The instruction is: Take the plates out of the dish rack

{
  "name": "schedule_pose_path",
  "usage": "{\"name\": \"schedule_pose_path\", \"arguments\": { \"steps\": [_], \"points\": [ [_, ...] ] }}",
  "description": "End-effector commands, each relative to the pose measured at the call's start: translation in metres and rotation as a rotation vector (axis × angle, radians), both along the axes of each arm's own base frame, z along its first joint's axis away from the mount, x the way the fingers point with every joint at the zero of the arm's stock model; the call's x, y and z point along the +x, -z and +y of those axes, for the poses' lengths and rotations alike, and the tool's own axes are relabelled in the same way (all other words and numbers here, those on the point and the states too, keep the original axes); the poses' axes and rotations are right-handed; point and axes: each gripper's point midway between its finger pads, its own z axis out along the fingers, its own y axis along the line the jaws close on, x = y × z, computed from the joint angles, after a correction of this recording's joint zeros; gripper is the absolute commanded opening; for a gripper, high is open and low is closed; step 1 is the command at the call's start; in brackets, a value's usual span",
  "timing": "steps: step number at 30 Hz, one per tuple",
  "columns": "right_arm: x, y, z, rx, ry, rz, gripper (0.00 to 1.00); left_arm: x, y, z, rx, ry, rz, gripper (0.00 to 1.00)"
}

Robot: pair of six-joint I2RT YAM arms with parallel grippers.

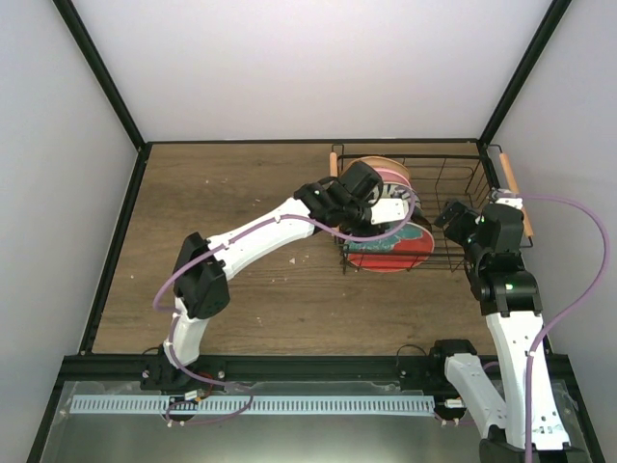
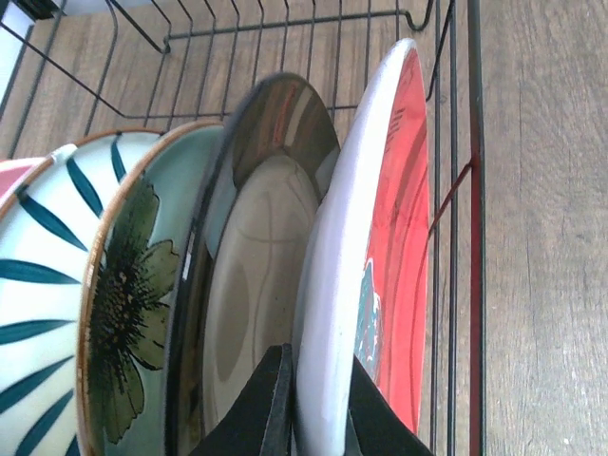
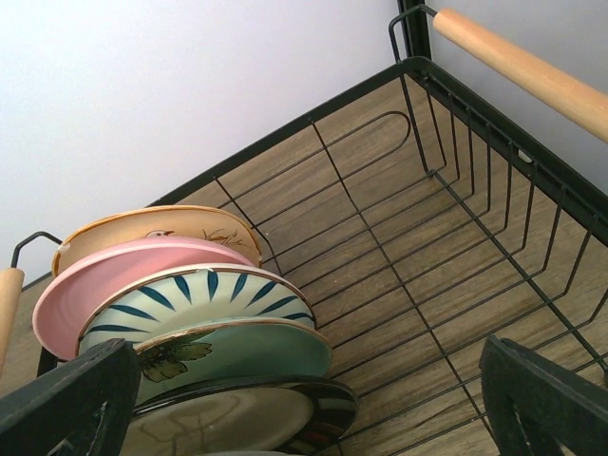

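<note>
The black wire dish rack [image 1: 463,193] stands at the back right, with plates on edge in its left half. In the left wrist view, my left gripper [image 2: 318,418] is shut on the rim of the front red plate [image 2: 399,218]. Behind it stand a glossy dark-rimmed plate [image 2: 256,266], a mint green plate [image 2: 133,285], a white striped plate [image 2: 47,256] and a pink plate [image 2: 9,176]. The right wrist view also shows the tan plate [image 3: 161,223] at the back. My right gripper [image 3: 304,408] is open over the rack's bare right half [image 3: 456,247].
Wooden rod handles [image 1: 511,188] run along the rack's sides; both show in the right wrist view [image 3: 522,66]. The rack's wire wall [image 2: 451,190] stands close beside the red plate. White walls with black frame posts [image 1: 106,87] enclose the brown wooden table [image 1: 241,193].
</note>
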Motion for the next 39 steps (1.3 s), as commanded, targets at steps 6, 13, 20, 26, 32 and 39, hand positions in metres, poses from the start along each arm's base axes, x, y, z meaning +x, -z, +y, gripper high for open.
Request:
{"name": "schedule_pose_path", "arguments": {
  "steps": [6,13,20,26,32,39],
  "points": [
    [-0.002,-0.001,-0.006,0.014,0.043,-0.016,1.00,-0.003,-0.128,-0.012,-0.277,0.003,-0.154,0.04],
    [-0.016,-0.020,-0.022,0.014,0.144,-0.083,1.00,-0.002,-0.167,-0.005,-0.344,-0.033,-0.200,0.04],
    [-0.028,-0.037,-0.035,0.030,0.234,-0.159,1.00,-0.005,-0.209,0.005,-0.434,-0.067,-0.227,0.04],
    [-0.027,-0.040,-0.039,0.030,0.257,-0.175,1.00,-0.006,-0.250,0.019,-0.534,-0.110,-0.241,0.04],
    [-0.021,-0.040,-0.039,0.035,0.260,-0.177,1.00,0.002,-0.286,0.043,-0.617,-0.182,-0.280,0.04],
    [-0.016,-0.039,-0.041,0.032,0.272,-0.170,1.00,0.030,-0.339,0.103,-0.725,-0.345,-0.370,0.04]
  ]
}}
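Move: The red-and-teal plate is already pinched by the left hand near its rim, its middle about 3 cm right and 7 cm below. The dark-rimmed plate stands about 4 cm farther out, 3 cm right and 8 cm below that hand, the green flower plate some 7 cm out, 3 cm right and 7 cm below. The rack's left handle is about 12 cm left, 5 cm ahead and slightly lower. From the right hand, the red-and-teal plate is roughly 12 cm left, 4 cm back and 16 cm below. The red-and-teal plate, still pinched in the left hand's shut fingers, is drawn almost straight up out of the rack, about 20 cm and quickening, bending left by some 5 cm only near the end, while the wrist tips the right-pointing fingers up towards level. The empty right hand stays open, easing a few centimetres right, back and up as it turns clockwise. ##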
